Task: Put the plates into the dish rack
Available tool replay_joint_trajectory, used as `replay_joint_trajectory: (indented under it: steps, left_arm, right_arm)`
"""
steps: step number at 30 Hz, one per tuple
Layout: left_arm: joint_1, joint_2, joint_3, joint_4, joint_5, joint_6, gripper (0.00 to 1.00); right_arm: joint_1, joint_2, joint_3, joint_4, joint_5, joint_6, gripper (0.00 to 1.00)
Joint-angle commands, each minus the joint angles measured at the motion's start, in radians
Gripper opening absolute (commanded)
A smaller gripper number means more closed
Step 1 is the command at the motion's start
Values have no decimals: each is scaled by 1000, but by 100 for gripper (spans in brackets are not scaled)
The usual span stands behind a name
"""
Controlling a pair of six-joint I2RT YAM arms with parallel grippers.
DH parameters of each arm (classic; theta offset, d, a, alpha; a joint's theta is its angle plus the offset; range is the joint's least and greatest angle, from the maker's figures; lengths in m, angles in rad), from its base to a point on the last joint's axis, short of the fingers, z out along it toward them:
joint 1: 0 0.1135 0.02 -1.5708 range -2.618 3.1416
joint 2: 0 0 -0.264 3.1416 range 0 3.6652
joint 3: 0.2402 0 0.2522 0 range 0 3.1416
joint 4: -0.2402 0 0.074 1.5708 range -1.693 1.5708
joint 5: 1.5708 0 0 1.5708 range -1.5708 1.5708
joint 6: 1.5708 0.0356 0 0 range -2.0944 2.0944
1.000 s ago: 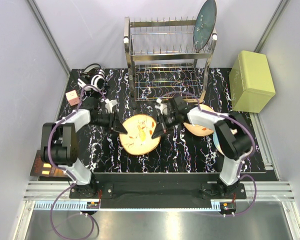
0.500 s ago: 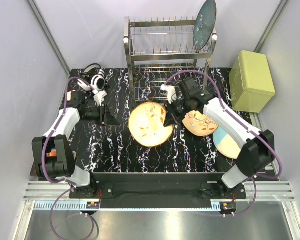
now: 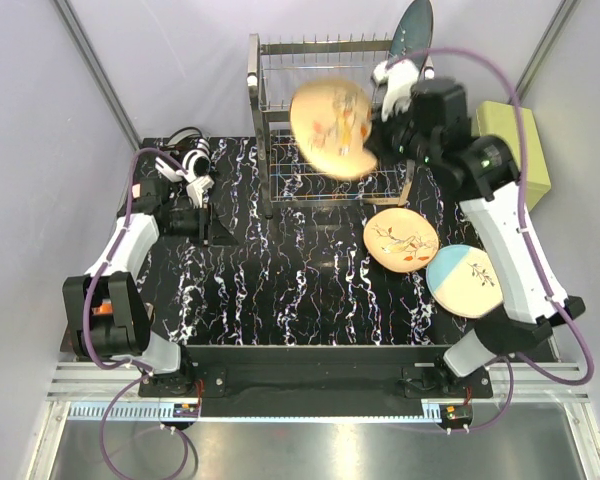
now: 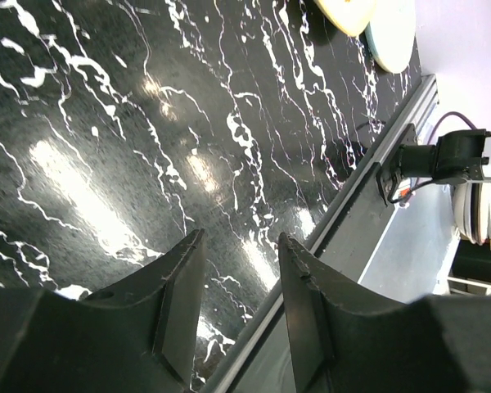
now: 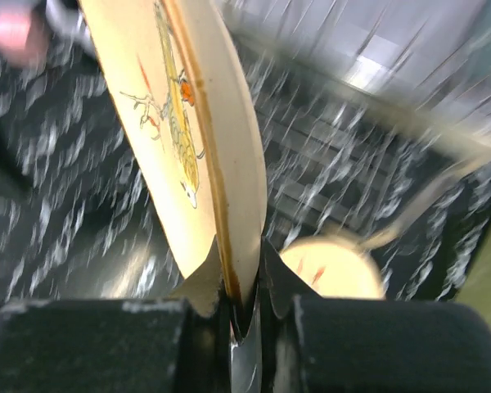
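My right gripper [image 3: 378,135] is shut on the rim of an orange-peach plate [image 3: 332,127] and holds it tilted in the air in front of the dish rack [image 3: 280,100]. In the right wrist view the plate [image 5: 192,123] stands edge-on between my fingers, and my right gripper [image 5: 244,270] pinches its rim. A teal plate [image 3: 411,45] stands in the rack's top tier at the right. A second orange-peach plate [image 3: 400,240] and a cream plate with pale-blue edge [image 3: 465,280] lie flat on the table [image 3: 280,290]. My left gripper [image 3: 220,238] is open and empty at the left, and in its wrist view [image 4: 239,270] the jaws stand apart over bare table.
An olive-green box [image 3: 505,160] stands at the right, beside the rack. Small items [image 3: 185,160] lie at the table's far left corner. The table's near edge rail [image 4: 376,164] shows in the left wrist view.
My right gripper lifted the orange-peach plate off the table's middle and carried it up and back to the rack front. My left gripper let go of it earlier and drew back left.
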Motion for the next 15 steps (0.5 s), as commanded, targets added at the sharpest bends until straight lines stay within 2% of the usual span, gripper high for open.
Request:
replay_joint_trajectory:
  steps: [1, 2, 5, 6, 10, 15]
  left_arm:
    - [2, 11, 41, 41, 1, 18, 44]
    - [2, 14, 39, 43, -1, 16, 44]
    - [2, 18, 32, 54, 1, 18, 44]
    - [2, 18, 28, 58, -1, 18, 44]
    - [2, 21, 15, 75, 1, 5, 45]
    - [4, 21, 1, 98, -8, -10, 45]
  right_arm:
    - [2, 93, 391, 188, 255, -10, 0]
    - [2, 149, 522, 194, 275, -7, 0]
    - [2, 217, 646, 303, 434, 9, 0]
    - [5, 220, 636, 403, 531, -10, 0]
    - [13, 237, 548, 684, 759, -92, 0]
    - [17, 349, 620, 811, 903, -223, 0]
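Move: The open slots on the rack's top tier, just left of the teal plate, lie about 23 cm ahead of the right hand, 5 cm to its right and some 8 cm lower; the teal plate stands about 23 cm ahead, 8 cm right. The other patterned plate lies on the table 4 cm ahead, 7 cm right and 37 cm down; the green box is 14 cm ahead, 31 cm right, 28 cm down. From the left hand, those slots are about 28 cm ahead, 42 cm right and 16 cm up. The orange-patterned plate, still pinched at its edge by the right fingers, is carried up about 20 cm, slowing near the end, while going some 8 cm forward and as far right, to well above the top tier. The wrist turns about 40 degrees clockwise and pitches up strongly, bringing fingers that pointed forward-left and down round to nearly straight ahead, tipped slightly up. ##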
